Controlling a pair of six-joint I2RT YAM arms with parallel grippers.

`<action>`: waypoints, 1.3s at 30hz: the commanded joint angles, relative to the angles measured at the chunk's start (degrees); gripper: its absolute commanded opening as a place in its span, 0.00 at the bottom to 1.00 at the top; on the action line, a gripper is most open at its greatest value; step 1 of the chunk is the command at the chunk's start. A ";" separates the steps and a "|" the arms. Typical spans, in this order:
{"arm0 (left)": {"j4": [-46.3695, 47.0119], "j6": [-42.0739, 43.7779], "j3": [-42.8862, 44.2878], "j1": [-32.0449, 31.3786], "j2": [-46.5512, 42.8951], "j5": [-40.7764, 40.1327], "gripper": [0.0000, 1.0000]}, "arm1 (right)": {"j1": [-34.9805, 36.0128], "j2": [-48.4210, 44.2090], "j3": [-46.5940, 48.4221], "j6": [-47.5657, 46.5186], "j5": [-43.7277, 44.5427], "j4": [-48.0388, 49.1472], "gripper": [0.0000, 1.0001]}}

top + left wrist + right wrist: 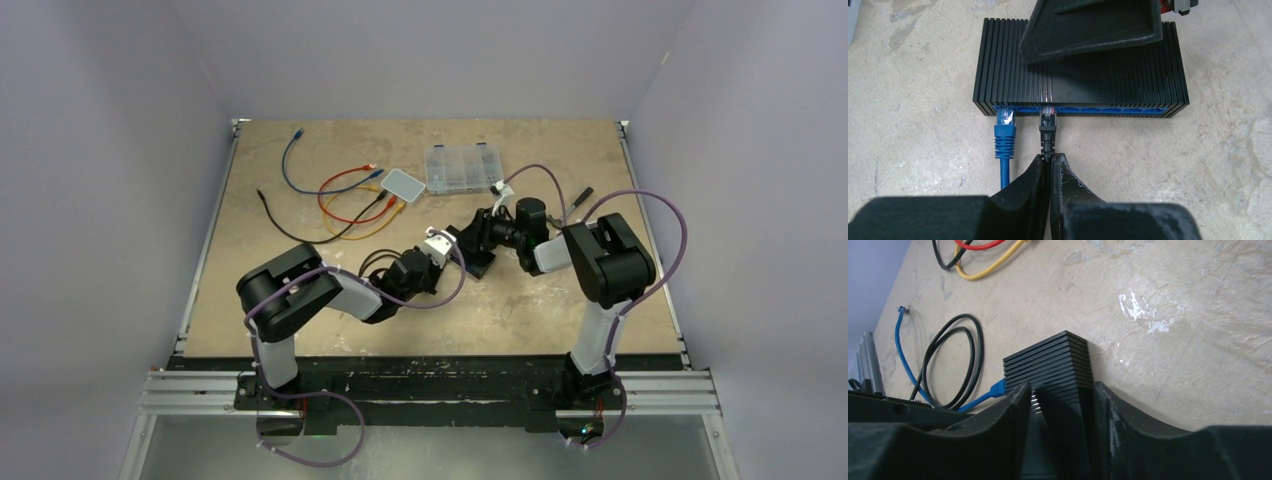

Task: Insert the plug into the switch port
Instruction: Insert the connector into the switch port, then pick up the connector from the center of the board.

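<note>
The black ribbed switch (1128,75) lies flat on the table, its row of blue ports facing my left gripper. A blue plug (1005,127) sits in the leftmost port. The black plug (1047,119) has its clear tip at the mouth of a port a little further right. My left gripper (1050,157) is shut on the boot just behind that plug. My right gripper (1060,390) straddles the switch (1048,360) from the far side, with a thin lit gap at its left finger. One of its fingers (1093,25) hangs over the switch top.
Red, yellow, black and blue cables (345,205) lie at the back left beside a small white box (403,184). A clear parts organiser (463,168) stands behind the arms. A coil of black cable (955,360) and the blue cable (990,390) lie left of the switch.
</note>
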 commanded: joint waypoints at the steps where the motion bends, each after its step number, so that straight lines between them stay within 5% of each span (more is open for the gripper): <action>1: 11.99 -2.31 3.37 1.52 -0.34 3.14 0.02 | 2.53 -6.30 -1.65 -2.22 -2.69 -13.91 0.56; 6: 4.96 -2.90 3.20 1.56 -3.00 4.76 0.11 | 1.08 -12.77 -4.30 -2.52 8.68 -14.37 0.69; 12: -5.14 -3.38 3.88 3.13 -10.95 2.89 0.39 | 0.93 -20.69 -7.65 -2.26 22.60 -14.59 0.85; 18: -18.43 -5.59 7.77 7.30 -17.64 -2.59 0.53 | 0.93 -25.81 -9.92 -1.55 29.02 -14.33 0.93; 31: -31.88 -24.44 17.84 31.27 -16.11 -11.15 0.85 | 0.93 -28.41 -11.44 -1.25 28.88 -12.27 0.93; 39: -28.30 -34.83 21.27 46.25 -8.09 -5.70 0.78 | 0.93 -27.89 -11.36 -1.09 27.16 -11.82 0.93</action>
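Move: The left hand holds the black cable just behind its plug, with the switch port about 3 cm ahead, 3 cm to its right and 1 cm below; the blue plug is some 5 cm straight ahead, and loose cables lie far out, a blue end about 30 cm ahead and 34 cm left, a black end about 16 cm ahead and 41 cm left. From the right hand, the switch's middle is about 3 cm back, 1 cm right and 2 cm below, the port 3 cm back and 3 cm left. The left fingers open and let go of the black cable at the switch port, then the hand climbs clear and sweeps about 28 cm left and 17 cm forward towards the loose cables, turning some 60 degrees counter-clockwise, fingers wide, starting to sink again at the end. Meanwhile the right fingers, already opening, spread wide around the switch's rear edge and come free as that hand backs off to the right about 7 cm and up 5 cm, turning some 25 degrees clockwise, then waits there open. ##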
